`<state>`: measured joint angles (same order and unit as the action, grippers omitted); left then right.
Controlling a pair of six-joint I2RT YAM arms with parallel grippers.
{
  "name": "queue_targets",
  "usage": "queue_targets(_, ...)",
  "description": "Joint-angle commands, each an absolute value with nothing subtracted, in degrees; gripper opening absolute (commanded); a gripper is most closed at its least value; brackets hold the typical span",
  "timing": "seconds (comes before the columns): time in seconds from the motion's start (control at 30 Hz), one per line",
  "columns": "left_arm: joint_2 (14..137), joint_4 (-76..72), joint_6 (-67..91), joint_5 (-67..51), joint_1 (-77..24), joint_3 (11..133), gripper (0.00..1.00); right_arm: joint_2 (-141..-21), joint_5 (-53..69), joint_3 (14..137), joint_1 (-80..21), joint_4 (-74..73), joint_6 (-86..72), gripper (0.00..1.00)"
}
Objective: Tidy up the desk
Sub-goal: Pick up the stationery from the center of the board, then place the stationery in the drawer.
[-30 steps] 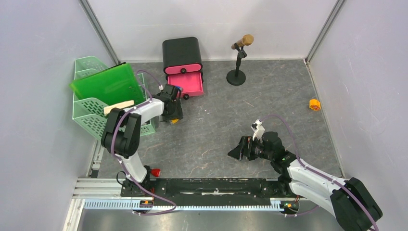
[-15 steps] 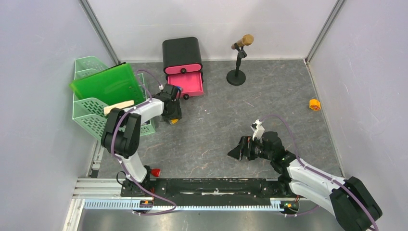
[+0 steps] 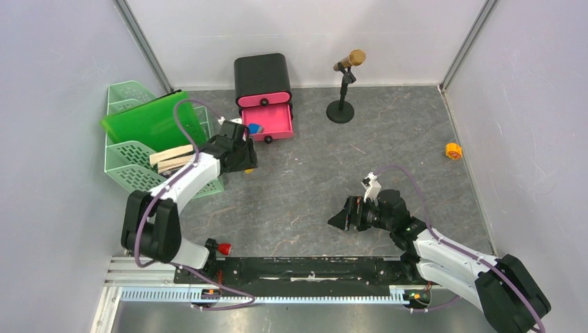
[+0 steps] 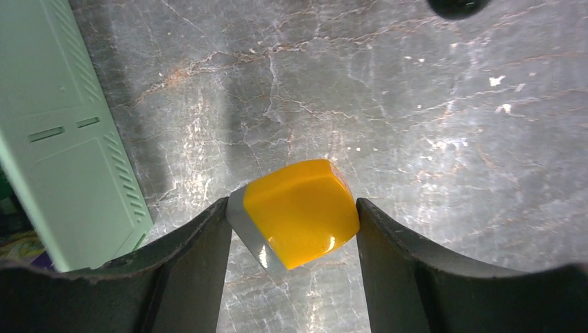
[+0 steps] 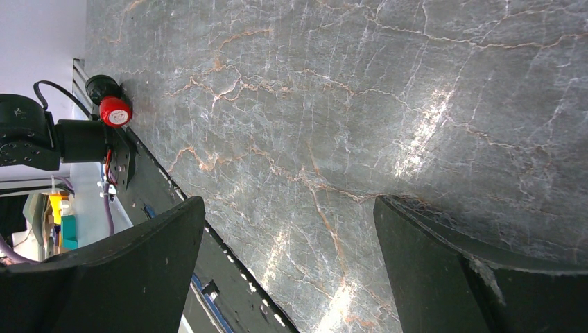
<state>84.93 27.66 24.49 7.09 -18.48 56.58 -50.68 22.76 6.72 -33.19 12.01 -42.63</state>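
The desk (image 3: 312, 166) is a dark-grey marbled surface. My left gripper (image 3: 241, 158) hovers near its back left, beside the mint tray, and is shut on a yellow block (image 4: 301, 211) with a grey side. Both fingers (image 4: 201, 257) press the block's sides, and it hangs tilted just above the desk (image 4: 381, 83). From above only a sliver of the yellow block (image 3: 248, 170) shows under the gripper. My right gripper (image 3: 341, 220) is low over the front middle, wide open with nothing between its fingers (image 5: 149, 257), only bare desk (image 5: 333, 125).
A mint-green tiered tray (image 3: 128, 166) at the left holds a green folder (image 3: 149, 121) and wooden pieces (image 3: 172, 158). A black drawer box (image 3: 262, 76) at the back has its pink drawer (image 3: 270, 119) pulled out, with a blue item (image 3: 254, 128) inside. A microphone stand (image 3: 344, 83) is behind, a small orange object (image 3: 453, 150) at right.
The left jaws have narrowed onto the yellow block. The left arm has swung its elbow leftward and the gripper has shifted slightly left. The right arm has not moved.
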Motion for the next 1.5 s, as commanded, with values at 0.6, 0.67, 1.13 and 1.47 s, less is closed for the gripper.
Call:
queue_targets(0.6, 67.56, 16.64, 22.48, 1.57, -18.36, 56.65, 0.59, -51.50, 22.50, 6.59, -33.09, 7.90, -42.28, 0.99)
queue_targets(0.67, 69.08, 15.55, 22.41, 0.53, -18.33, 58.04, 0.59, -51.59, 22.50, 6.59, -33.06, 7.84, -42.27, 0.98)
queue_targets(1.13, 88.11, 11.77, 23.45, -6.64, -18.37, 74.17, 0.54, -53.23, 23.05, 6.91, -33.05, 8.35, -41.93, 0.99)
queue_targets(1.47, 101.99, 14.60, 22.86, -5.02, -18.35, 85.03, 0.53, -54.80, 23.68, 7.12, -33.03, 8.92, -41.62, 0.99)
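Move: The open pink drawer, where the orange highlighter in the left fingers is being taken, lies about 13 cm ahead of the left hand, 6 cm to its right and 4 cm lower. The blue highlighter already inside is some 12 cm ahead and 2 cm right; the green basket's middle is roughly 24 cm left and 8 cm ahead. From the idle right hand the drawer is about 28 cm ahead and 21 cm left, nearly level. The orange highlighter, still pinched in the left fingers, goes almost straight up by about 11 cm, then is carried some 13 cm forward and 8 cm to the right, up to over the open drawer, starting to sink at the end. Meanwhile the wrist tilts so the fingers point more forward, by about 20 degrees, and the grip is kept. ##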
